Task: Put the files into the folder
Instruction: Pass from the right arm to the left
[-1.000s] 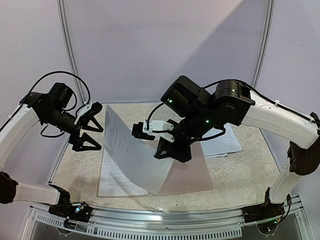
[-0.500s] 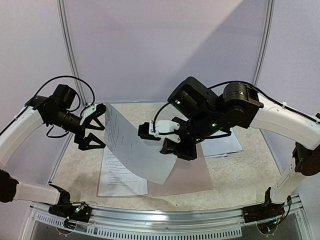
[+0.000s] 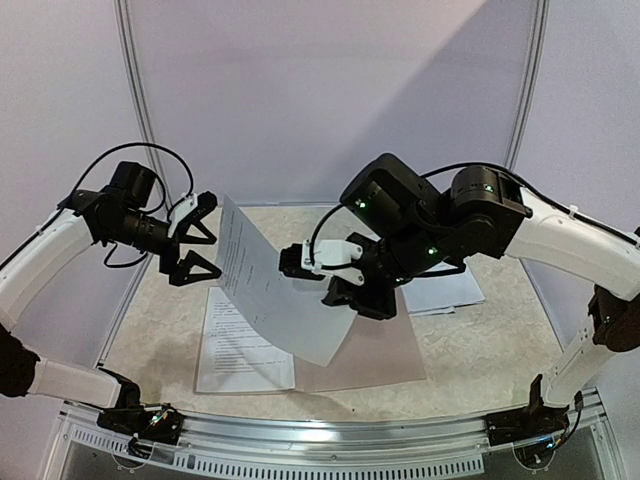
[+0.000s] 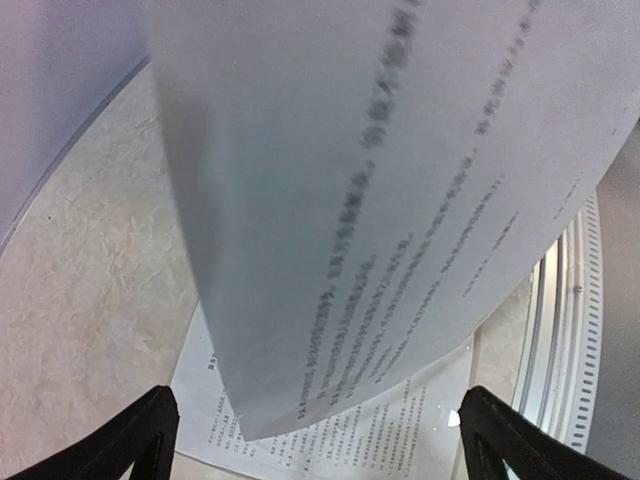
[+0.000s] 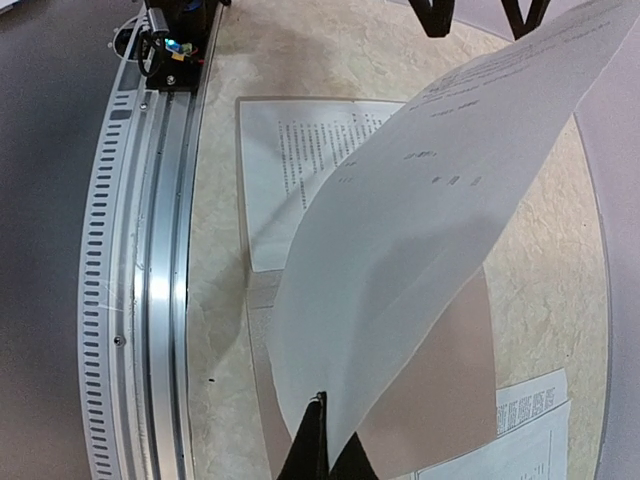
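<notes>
My right gripper (image 3: 345,300) (image 5: 322,440) is shut on the edge of one of the files, a white printed sheet (image 3: 275,285) (image 5: 430,200) that hangs curved in the air above the folder. The folder (image 3: 385,345) (image 5: 455,370) lies flat on the table, its taupe panel bare. Another printed sheet (image 3: 240,350) (image 5: 300,160) (image 4: 400,440) lies flat at the folder's left. My left gripper (image 3: 197,250) (image 4: 318,400) stands open just left of the lifted sheet's upper edge, apart from it. That sheet (image 4: 380,180) fills the left wrist view.
More printed files (image 3: 455,290) (image 5: 530,425) lie on the table to the right of the folder. A ribbed metal rail (image 3: 320,440) (image 5: 150,280) runs along the table's near edge. Lilac walls stand close behind and at both sides.
My left gripper has moved right, closer to the lifted sheet's upper edge. My right gripper has shifted the sheet a little to the right.
</notes>
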Controlling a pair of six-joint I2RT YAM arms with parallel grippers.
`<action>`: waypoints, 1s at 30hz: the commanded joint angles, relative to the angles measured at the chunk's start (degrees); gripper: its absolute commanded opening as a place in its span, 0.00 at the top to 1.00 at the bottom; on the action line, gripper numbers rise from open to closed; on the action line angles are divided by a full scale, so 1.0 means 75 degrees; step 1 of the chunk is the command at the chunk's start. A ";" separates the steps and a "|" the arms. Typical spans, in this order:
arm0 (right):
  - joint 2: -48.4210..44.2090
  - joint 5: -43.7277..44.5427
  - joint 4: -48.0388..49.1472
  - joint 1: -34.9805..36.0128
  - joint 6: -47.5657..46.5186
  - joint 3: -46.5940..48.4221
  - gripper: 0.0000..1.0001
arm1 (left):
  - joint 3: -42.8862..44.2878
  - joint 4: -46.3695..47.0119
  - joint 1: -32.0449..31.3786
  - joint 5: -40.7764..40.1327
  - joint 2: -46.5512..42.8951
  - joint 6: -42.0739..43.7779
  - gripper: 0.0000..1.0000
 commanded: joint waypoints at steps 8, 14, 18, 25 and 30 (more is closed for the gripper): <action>-0.0442 0.0052 0.0309 0.0006 -0.0029 -0.0326 1.00 | 0.0506 -0.0676 0.0084 0.1705 0.0712 0.0112 0.04; -0.0453 0.0047 0.0416 -0.0006 0.0129 -0.0424 1.00 | 0.0826 -0.2007 0.0091 0.2440 0.0541 0.0886 0.68; -0.0465 0.0414 0.0508 -0.0018 0.0173 -0.0548 1.00 | 0.0806 -0.2009 0.0085 0.2252 0.0131 0.0702 1.00; -0.0559 0.1500 0.0816 -0.0126 0.0597 -0.0795 0.31 | 0.0919 -0.2327 -0.0102 0.1015 -0.0369 0.0763 1.00; -0.0288 0.1180 0.1139 -0.0446 0.0812 -0.0283 0.01 | 0.1223 -0.2944 -0.0763 -0.0129 -0.0354 0.1080 1.00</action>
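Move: The sheet (file) being handed over hangs curved between the hands. Its middle is about 13 cm to the left hand's right, 5 cm back and 3 cm lower, but its near edge is only a couple of centimetres off the open fingertips. From the right hand, which grips its other end, the middle is some 12 cm left, 7 cm ahead and 6 cm below. The page already filed lies 6 cm right of the left hand, 5 cm back and 24 cm down; the open folder's middle is 14 cm farther right of that page. Rightward by about 2 cm at first, the left hand takes the sheet's free edge between its fingers, then draws back some 6 cm and rises about 4 cm while they shut and pinch it, the wrist turning roughly 10 degrees clockwise. The right hand holds its end almost still until the left has gripped, then opens wide, lets go and eases forward about 3 cm. ##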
